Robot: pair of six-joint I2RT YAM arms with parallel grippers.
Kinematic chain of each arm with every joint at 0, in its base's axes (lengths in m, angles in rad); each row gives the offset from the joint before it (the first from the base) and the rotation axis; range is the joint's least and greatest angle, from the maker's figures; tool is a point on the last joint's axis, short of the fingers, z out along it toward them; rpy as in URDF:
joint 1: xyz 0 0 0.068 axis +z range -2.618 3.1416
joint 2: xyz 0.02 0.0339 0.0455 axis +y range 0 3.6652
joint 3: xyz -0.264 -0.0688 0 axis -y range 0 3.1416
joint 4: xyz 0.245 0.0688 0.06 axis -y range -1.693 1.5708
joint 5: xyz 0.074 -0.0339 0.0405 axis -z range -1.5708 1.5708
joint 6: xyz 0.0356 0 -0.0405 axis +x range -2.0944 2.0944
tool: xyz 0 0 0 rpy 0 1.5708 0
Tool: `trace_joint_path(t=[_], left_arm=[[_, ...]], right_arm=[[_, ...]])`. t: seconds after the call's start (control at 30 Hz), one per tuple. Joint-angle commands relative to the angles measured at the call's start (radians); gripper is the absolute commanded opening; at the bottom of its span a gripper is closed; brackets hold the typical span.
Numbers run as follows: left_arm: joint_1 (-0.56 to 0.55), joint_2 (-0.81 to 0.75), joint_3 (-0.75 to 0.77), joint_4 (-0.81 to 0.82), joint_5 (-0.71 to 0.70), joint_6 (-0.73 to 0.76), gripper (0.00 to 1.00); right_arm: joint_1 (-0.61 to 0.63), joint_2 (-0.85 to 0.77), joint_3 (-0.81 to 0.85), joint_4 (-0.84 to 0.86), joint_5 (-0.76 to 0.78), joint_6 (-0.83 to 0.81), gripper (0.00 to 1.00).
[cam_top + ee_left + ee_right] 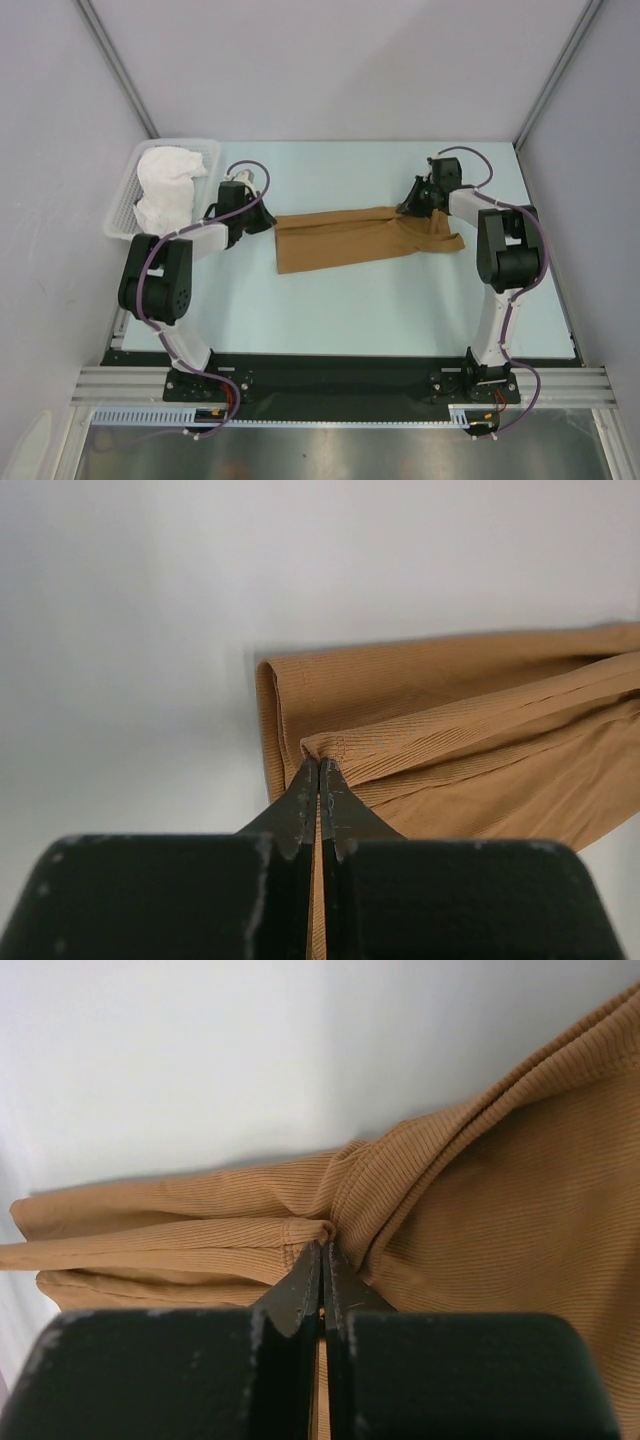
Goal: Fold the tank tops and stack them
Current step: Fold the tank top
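The tan-brown tank top [350, 240] lies stretched across the middle of the table, bunched into a long band. My left gripper [268, 222] is shut on its left end; in the left wrist view the jaws [319, 765] pinch a ribbed hem of the tan top [470, 750]. At the right end my right gripper [412, 207] is shut on the cloth too, and the right wrist view shows its tips [325, 1250] clamped on a hem fold of the top [500, 1200]. A white tank top [165, 185] lies crumpled in the basket at the far left.
The white plastic lattice basket [122, 205] stands at the table's back left corner, just beyond the left arm's elbow. Grey walls enclose the table on three sides. A black strip and metal rail run along the near edge by the arm bases.
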Motion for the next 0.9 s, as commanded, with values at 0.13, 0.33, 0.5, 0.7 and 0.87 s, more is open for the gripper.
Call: trace_joint_path(t=[0.13, 0.33, 0.5, 0.7, 0.87], left_arm=[[-0.009, -0.071, -0.054, 0.046, -0.043, -0.029, 0.00], [-0.012, -0.083, -0.098, 0.057, -0.060, -0.035, 0.04], [-0.021, -0.099, -0.135, 0.077, -0.063, -0.042, 0.25], [-0.030, -0.152, -0.163, 0.068, -0.115, -0.050, 0.45], [-0.030, -0.230, -0.152, 0.021, -0.163, -0.049, 0.48]], right_arm=[[-0.009, -0.070, -0.036, 0.044, 0.037, 0.016, 0.04], [-0.007, -0.088, -0.083, 0.069, 0.045, 0.031, 0.11], [-0.007, -0.116, -0.145, 0.105, 0.064, 0.047, 0.16], [-0.006, -0.165, -0.174, 0.095, 0.125, 0.057, 0.57], [-0.004, -0.244, -0.211, 0.112, 0.186, 0.059, 0.54]])
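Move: Both hands already pinch the tank top's folded-over edge. The left hand's laying spot is about 3 cm back and 3 cm below; the cloth's far left corner lies some 2 cm ahead and 1 cm right, its near left corner about 14 cm back and 1 cm right. The right hand's laying spot is roughly 3 cm back, 1 cm right and 2 cm down, with the bunched end about 8 cm back and 15 cm right. Both hands draw the pinched edge back some 3 cm, lowering it, then open, let go and start rising. ##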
